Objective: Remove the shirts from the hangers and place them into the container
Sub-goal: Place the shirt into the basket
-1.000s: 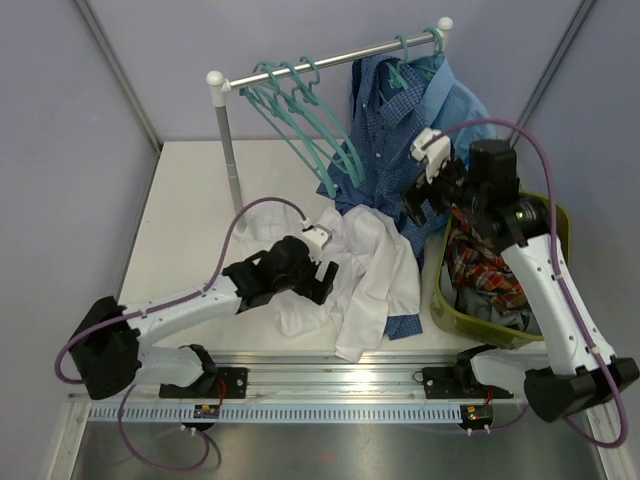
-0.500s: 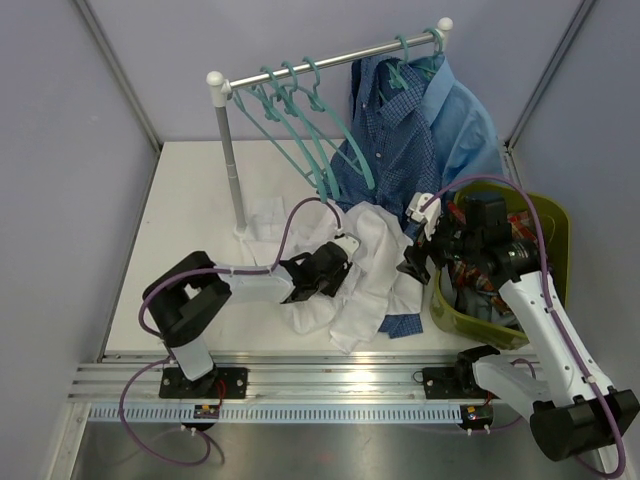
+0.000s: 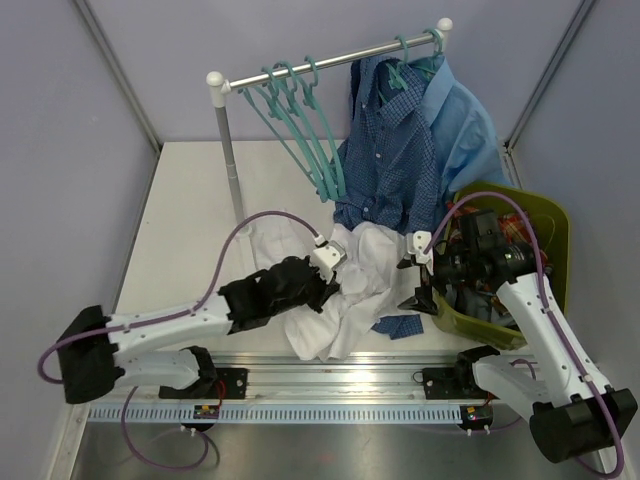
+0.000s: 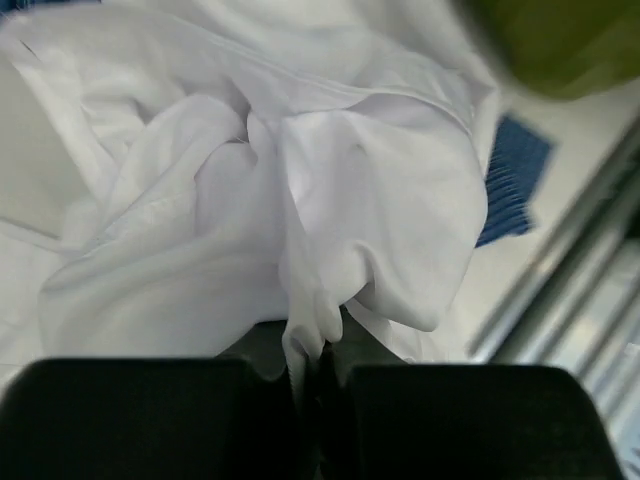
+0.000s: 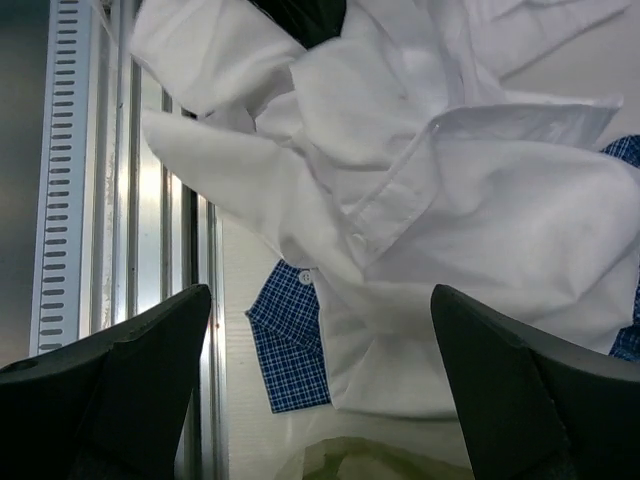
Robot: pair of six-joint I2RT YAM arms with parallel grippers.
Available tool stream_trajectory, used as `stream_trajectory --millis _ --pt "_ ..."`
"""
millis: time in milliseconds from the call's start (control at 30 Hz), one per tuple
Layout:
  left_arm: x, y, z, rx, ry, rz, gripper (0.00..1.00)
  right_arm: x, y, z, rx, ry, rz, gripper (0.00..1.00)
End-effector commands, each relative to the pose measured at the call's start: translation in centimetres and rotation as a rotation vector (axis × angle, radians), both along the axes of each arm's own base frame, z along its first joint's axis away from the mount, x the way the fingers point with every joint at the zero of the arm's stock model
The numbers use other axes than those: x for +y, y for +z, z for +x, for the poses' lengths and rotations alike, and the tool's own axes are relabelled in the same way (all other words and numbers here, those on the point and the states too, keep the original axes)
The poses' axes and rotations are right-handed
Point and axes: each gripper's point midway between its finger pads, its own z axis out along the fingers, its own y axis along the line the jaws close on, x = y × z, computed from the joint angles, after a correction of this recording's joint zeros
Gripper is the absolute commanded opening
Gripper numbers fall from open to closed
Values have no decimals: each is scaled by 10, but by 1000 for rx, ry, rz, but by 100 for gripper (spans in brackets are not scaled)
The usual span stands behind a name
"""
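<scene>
A white shirt (image 3: 355, 290) lies crumpled on the table near the front edge. My left gripper (image 3: 328, 290) is shut on a fold of this white shirt (image 4: 300, 200), the cloth pinched between its fingers (image 4: 200, 410). My right gripper (image 3: 420, 293) hangs open just right of the shirt (image 5: 450, 200), beside the olive container (image 3: 555, 235). A plaid shirt (image 3: 508, 228) lies in the container. A dark blue check shirt (image 3: 390, 165) and a light blue shirt (image 3: 465, 120) hang on teal hangers (image 3: 405, 62). Its cuff (image 5: 290, 350) trails on the table. Three empty hangers (image 3: 300, 115) hang to the left.
The silver rail (image 3: 330, 62) stands on a post (image 3: 232, 170) at the back left. An aluminium track (image 3: 330, 375) runs along the table's front edge. Purple cables loop over both arms. Blue walls close in the sides.
My left gripper has shut on the white shirt and bunched it toward the front. My right arm has come down from the hanging shirts to beside the container, still open.
</scene>
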Motion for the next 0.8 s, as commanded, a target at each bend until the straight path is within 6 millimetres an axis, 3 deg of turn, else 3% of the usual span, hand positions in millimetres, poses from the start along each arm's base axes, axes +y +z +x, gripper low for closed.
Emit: stream_trajectory --millis 0,133,233,267,333,367,433,467,600,700,767 --pt "-16 89 -21 -110 -123 -210 0 17 30 -1 -66 105 112 99" --pt "-12 161 -30 -190 -150 -342 0 35 51 3 -43 126 174 99" --pt "-14 200 -35 -236 -178 -412 0 48 64 0 -25 156 180 99" --pt "-16 228 -36 -271 -192 -464 0 52 78 3 -44 159 194 99" --pt "-22 247 -35 -299 -210 -492 0 62 101 5 -34 165 229 99" --pt "-23 278 -35 -340 -210 -549 0 66 109 5 -31 170 243 99" --pt "-34 297 -36 -362 -246 -584 0 78 128 7 6 180 290 99" --pt "-35 326 -38 -401 -253 -647 0 82 133 8 23 184 306 99" --pt "-47 379 -42 -457 -298 -783 0 95 152 8 77 221 367 99" --pt "-56 404 -45 -468 -317 -875 0 99 170 -1 115 284 412 99" --pt "-61 413 -46 -462 -323 -943 0 100 193 -8 107 350 459 99"
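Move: The heap of white shirt has its middle about 7 cm to the right of the left hand, 2 cm ahead and some 8 cm below; that hand already pinches one part. The basket stands roughly 48 cm to its right, 8 cm ahead and 5 cm lower. From the right hand, the heap lies about 16 cm left, level in reach, 15 cm down; the checked shirt's cuff is 2 cm left, 4 cm back, 19 cm down, the basket 25 cm right, 8 cm ahead, 12 cm down. The white shirt, still pinched in the left fingers, is hauled some 32 cm up, drifting right towards the other gripper late in the lift while the wrist tips up until the fingers point roughly level. To meet the cloth, the right hand rises about 15 cm and goes 9 cm left, fingers kept wide open and tilting up some 20 degrees, ending right at the raised fabric. ##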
